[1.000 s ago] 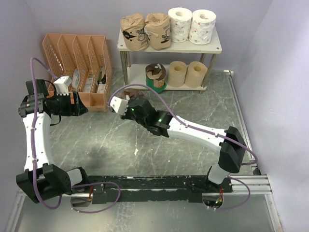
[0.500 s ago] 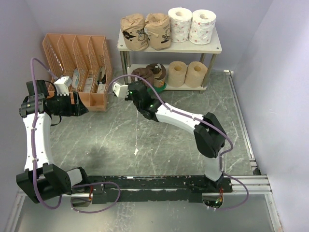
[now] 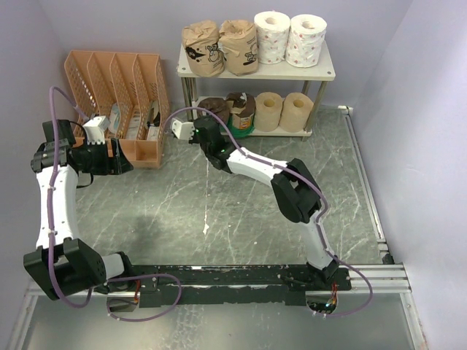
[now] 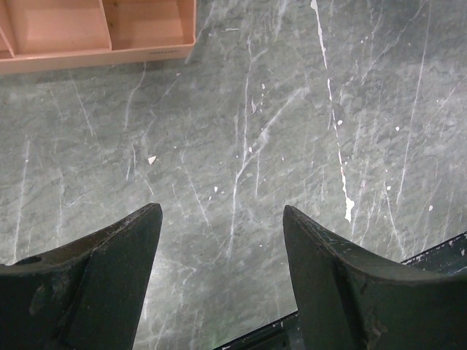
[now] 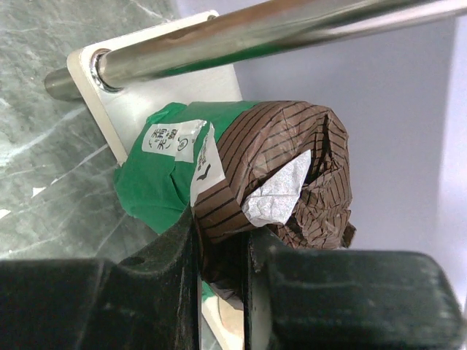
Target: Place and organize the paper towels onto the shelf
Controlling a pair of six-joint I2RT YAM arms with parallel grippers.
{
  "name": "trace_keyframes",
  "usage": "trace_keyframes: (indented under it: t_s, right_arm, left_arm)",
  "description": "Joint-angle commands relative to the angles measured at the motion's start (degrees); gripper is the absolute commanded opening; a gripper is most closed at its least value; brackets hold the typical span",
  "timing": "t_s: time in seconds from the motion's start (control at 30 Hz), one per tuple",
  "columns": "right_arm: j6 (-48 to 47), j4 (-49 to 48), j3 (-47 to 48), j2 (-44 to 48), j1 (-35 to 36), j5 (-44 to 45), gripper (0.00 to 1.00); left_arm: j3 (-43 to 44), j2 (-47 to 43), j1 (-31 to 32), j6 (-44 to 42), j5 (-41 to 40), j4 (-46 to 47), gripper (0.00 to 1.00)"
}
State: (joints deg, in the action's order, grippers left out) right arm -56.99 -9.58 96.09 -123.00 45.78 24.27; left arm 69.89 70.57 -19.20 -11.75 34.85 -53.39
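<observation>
The shelf stands at the back. Its top board carries two brown cartoon-print paper towels and two white speckled ones. The lower tier holds two tan rolls and a green-and-brown one. My right gripper reaches to the lower tier's left end, shut on a brown-wrapped roll. In the right wrist view this gripper pinches the roll's brown striped end beside a silver leg. My left gripper hovers open over bare table.
An orange perforated file organizer stands at the back left, just behind the left gripper; its base shows in the left wrist view. A black rail runs along the near table edge. Walls close in on both sides.
The right arm has stretched from mid-table toward the shelf, carrying the brown-wrapped roll to the left end of the lower tier. The left arm has stayed put.
</observation>
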Motion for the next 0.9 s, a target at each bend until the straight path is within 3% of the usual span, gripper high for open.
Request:
trace_keyframes:
  t_s: [0.0,0.4,0.43,0.47,0.5,0.57,0.7,0.8,0.87]
  right_arm:
    - [-1.7,-4.0,5.3,-2.3,-1.6,-0.4,0.00]
    - [-2.2,-4.6,13.9,-8.3,-4.2,-2.9,0.00]
    - [-2.2,-5.8,13.6,-8.4,-4.2,-2.4,0.09]
    - [-2.2,-7.8,13.0,-8.3,-4.2,-1.4,0.39]
    - [-2.6,-9.3,12.4,-8.2,-4.2,-0.4,0.55]
    - [-2.3,-9.8,12.4,-8.0,-4.2,0.2,0.74]
    - [-0.9,-9.8,10.7,-6.5,-4.1,-0.4,0.98]
    - [-1.7,-16.1,6.7,-4.1,-2.9,3.3,1.00]
    - [0.1,-20.6,3.3,-1.2,-1.0,11.6,1.00]
  left_arm:
    - [1.2,1.2,-0.5,0.1,-0.5,1.0,0.78]
    - [2.0,3.0,-0.5,0.3,-2.0,0.8,0.78]
    - [2.2,3.1,-0.5,0.3,-2.0,0.8,0.78]
    - [2.4,3.2,-0.6,0.1,-1.9,0.7,0.78]
    - [2.5,3.3,-0.5,-0.1,-1.7,0.4,0.78]
    - [2.9,3.3,-0.5,-0.5,-1.5,0.2,0.78]
    - [3.3,3.3,-0.5,-0.5,-1.3,0.1,0.78]
    - [3.8,3.2,-0.5,-0.7,-1.1,-0.4,0.78]
    - [3.5,2.6,-0.6,-0.7,-0.9,-0.2,0.78]
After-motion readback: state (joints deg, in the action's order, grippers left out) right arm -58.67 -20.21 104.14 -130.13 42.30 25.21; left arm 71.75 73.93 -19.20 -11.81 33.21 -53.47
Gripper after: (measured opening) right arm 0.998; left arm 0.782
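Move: The right hand grips the green paper towel pack by its brown top. The empty spot at the left end of the lower shelf lies about 7 cm ahead, 1 cm left and some 5 cm below. From this hand, the standing green pack is about 7 cm ahead and 10 cm right, and the front-left post 2 cm ahead and 8 cm left. From the left hand, the spot is roughly 24 cm ahead, 32 cm right and 8 cm lower. Right hand pushes the held pack about 5 cm forward into the shelf, opens wide and rises some 3 cm. ##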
